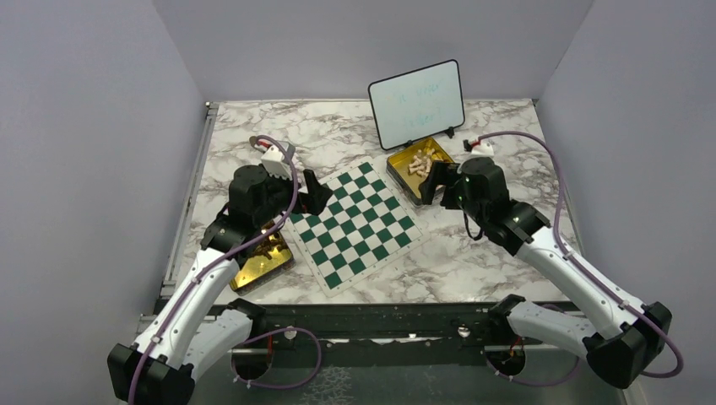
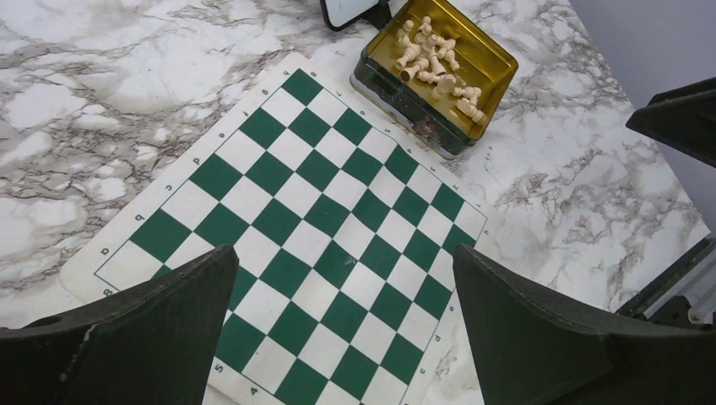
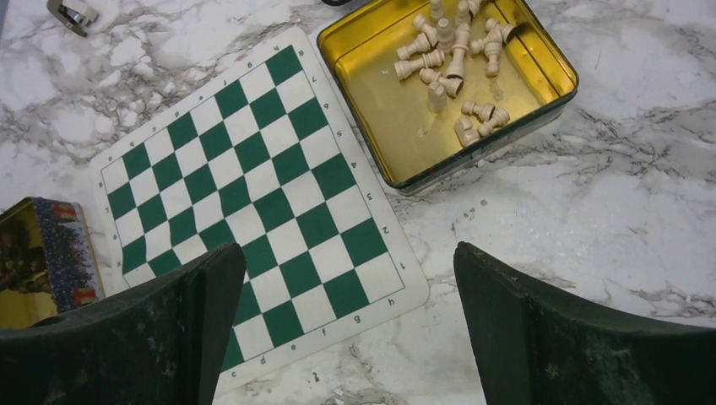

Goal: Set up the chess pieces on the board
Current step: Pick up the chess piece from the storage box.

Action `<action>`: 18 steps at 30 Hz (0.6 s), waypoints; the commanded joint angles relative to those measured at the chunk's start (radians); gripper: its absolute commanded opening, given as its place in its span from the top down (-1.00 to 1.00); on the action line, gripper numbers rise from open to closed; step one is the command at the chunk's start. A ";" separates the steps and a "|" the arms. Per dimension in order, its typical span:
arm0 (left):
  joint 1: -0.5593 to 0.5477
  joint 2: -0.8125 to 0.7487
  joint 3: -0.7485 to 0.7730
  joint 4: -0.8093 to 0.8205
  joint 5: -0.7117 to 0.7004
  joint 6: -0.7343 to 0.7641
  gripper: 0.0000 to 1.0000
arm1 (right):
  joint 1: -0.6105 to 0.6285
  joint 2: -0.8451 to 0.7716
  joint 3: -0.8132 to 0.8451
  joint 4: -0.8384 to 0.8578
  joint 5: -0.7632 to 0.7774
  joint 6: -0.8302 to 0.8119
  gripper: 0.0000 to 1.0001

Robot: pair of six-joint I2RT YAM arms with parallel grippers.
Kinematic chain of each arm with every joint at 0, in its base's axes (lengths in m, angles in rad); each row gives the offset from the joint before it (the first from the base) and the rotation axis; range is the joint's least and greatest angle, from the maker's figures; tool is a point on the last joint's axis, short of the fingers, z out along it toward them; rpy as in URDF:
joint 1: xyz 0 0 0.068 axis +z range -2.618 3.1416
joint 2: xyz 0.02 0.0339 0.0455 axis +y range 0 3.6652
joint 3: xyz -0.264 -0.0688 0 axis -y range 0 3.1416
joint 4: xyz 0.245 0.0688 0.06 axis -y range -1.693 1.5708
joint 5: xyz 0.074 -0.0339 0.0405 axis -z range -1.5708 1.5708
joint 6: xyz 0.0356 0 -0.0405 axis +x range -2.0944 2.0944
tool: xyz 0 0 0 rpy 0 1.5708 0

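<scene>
The green-and-white board (image 1: 359,224) lies at an angle in the middle of the marble table, its squares bare. Several pale chess pieces (image 3: 447,63) lie tumbled in an open gold tin (image 3: 380,110) just past the board's far right corner. My left gripper (image 1: 314,196) hovers open over the board's left edge; in the left wrist view the board (image 2: 321,245) shows between its fingers (image 2: 169,329). My right gripper (image 1: 435,181) hangs open beside the tin (image 1: 399,173), over the board's right corner (image 3: 371,278), holding nothing.
A second gold tin (image 1: 257,266) sits left of the board, partly under my left arm. A small framed whiteboard (image 1: 416,103) stands behind the piece tin. A small metal clip (image 3: 72,13) lies on the table (image 1: 473,253) beyond the board. Grey walls enclose three sides.
</scene>
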 commanded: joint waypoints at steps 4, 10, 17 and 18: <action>0.001 -0.055 -0.020 -0.021 -0.088 0.027 -0.98 | 0.006 0.189 0.097 0.099 0.077 -0.097 -0.86; -0.005 -0.083 -0.032 -0.038 -0.098 0.022 -0.99 | 0.003 0.367 0.168 0.185 0.100 -0.177 -0.17; -0.012 -0.104 -0.036 -0.041 -0.171 0.048 -0.98 | -0.027 0.585 0.301 0.258 0.094 -0.261 0.26; -0.012 -0.106 -0.036 -0.041 -0.180 0.050 -0.98 | -0.040 0.621 0.324 0.259 0.089 -0.269 0.27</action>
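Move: The white chess pieces in the storage box lie about 20 cm ahead of the right gripper, some 2 cm to its left and 20 cm below. The middle of the chessboard is roughly level with that gripper fore and aft, about 19 cm to its left. The whiteboard stands beyond the box, some 30 cm ahead of the gripper and about 1 cm left. From the left gripper the pieces lie around 20 cm ahead and 26 cm to the right, 22 cm below. Drive the right gripper forward about 10 cm towards the pieces in the storage box, sinking some 5 cm and easing left as it goes. Roll its left side down about 15 degrees and narrow the wide-open fingers to under half, touching nothing yet. Let the empty left gripper drift a couple of centimetres left. ##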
